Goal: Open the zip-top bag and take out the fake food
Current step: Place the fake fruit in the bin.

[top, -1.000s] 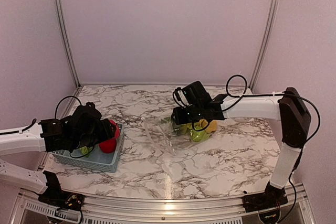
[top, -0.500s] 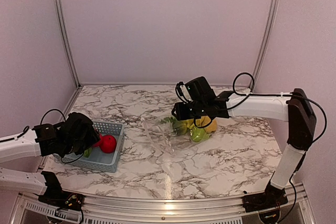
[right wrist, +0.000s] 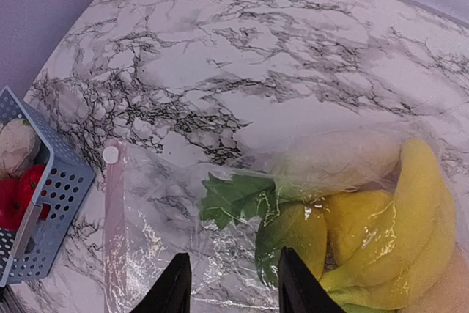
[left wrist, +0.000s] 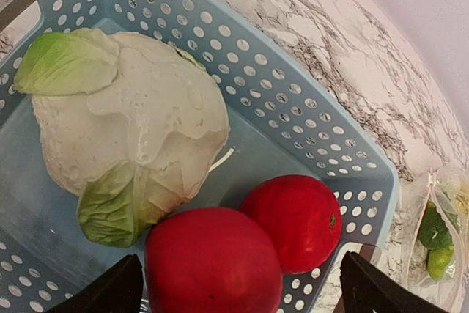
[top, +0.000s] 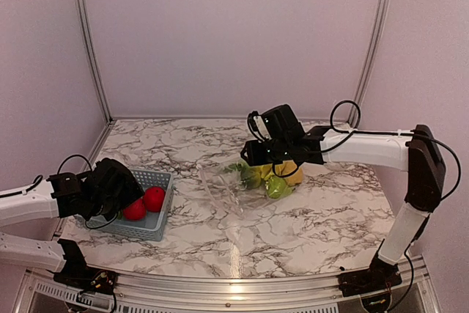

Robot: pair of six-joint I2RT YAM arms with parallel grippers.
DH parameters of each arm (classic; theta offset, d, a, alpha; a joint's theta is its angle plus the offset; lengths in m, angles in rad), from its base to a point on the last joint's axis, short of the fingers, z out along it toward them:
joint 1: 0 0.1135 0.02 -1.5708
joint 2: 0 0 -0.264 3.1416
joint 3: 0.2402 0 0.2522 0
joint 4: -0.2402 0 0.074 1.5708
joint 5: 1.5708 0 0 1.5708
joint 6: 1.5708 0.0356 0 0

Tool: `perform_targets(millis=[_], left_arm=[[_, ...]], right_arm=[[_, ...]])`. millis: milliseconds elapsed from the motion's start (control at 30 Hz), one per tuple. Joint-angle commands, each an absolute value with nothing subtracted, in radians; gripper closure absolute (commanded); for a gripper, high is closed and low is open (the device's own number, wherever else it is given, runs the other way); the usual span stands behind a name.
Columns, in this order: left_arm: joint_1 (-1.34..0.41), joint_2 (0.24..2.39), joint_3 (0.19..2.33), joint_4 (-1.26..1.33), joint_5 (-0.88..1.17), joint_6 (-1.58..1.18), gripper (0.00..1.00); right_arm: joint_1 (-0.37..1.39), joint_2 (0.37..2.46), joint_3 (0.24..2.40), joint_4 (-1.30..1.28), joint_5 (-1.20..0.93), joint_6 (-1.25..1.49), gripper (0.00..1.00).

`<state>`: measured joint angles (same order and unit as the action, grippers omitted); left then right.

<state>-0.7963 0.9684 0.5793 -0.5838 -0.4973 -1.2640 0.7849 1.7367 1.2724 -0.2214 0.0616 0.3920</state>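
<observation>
The clear zip-top bag (top: 226, 190) lies mid-table, its mouth toward the left. It holds yellow bananas (right wrist: 419, 225), a green pear (right wrist: 293, 236) and a green leaf (right wrist: 233, 197). My right gripper (top: 254, 157) hovers over the bag's filled end; in the right wrist view (right wrist: 233, 284) it is open and empty, its fingers above the plastic (right wrist: 146, 254). My left gripper (top: 116, 190) is open over the light blue basket (top: 165, 207). In the left wrist view two red apples (left wrist: 212, 262) (left wrist: 297, 218) and a pale cabbage (left wrist: 132, 122) lie in the basket (left wrist: 293, 100), the nearer apple between the spread fingers.
The basket stands at the near left, close to the table's left edge. Pink walls with metal rails close the back and sides. The bag's slider (right wrist: 110, 155) lies on marble to the left of the fruit.
My left arm has drawn back to the left and lower, releasing a second red apple into the basket. My right gripper has risen slightly over the bag.
</observation>
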Motion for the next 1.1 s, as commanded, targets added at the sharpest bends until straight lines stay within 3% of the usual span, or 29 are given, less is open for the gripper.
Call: perform_targets(millis=[0,367,700,1067], left_arm=[[-0.790,0.931,0.615,-0.604,-0.503,-1.206,0.01],[-0.790,0.879,0.634,-0.426,-0.422,-1.004,0.01],[-0.803,1.134,0.733,-0.186,-0.200,-0.859,0.02],[-0.860,1.462,0.883,0.021,-0.035,-0.849,0.43]], right_arm=[[0.779,1.710,1.273,-0.240,0.076,0.389,0.61],[0.778,1.689,1.266,-0.252,0.090,0.387,0.61],[0.775,1.660,1.247,-0.288,0.131,0.386,0.61],[0.750,1.641,1.224,-0.353,0.161,0.413,0.61]])
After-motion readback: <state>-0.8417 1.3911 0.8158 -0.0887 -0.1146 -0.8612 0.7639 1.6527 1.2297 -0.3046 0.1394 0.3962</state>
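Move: The left hand is in the bin, with the released red fruit right between and just under its fingers and a second red fruit 6 cm to the right and 2 cm ahead. The leafy green vegetable in the bag lies about 31 cm to its right, 14 cm ahead and slightly lower; the bag's open mouth is 25 cm right and 9 cm ahead. From the right hand the vegetable is some 9 cm below, 2 cm ahead and 2 cm left. Up first, by about 5 cm, the left hand lifts clear of the red fruit and out of the bin, then swings right some 17 cm and a little forward towards the bag's mouth, dipping again at the end. It turns clockwise roughly 35 degrees while its wide-open fingers close partway on nothing. The right hand drifts right 3 to 4 cm above the bag, fingers unchanged. ##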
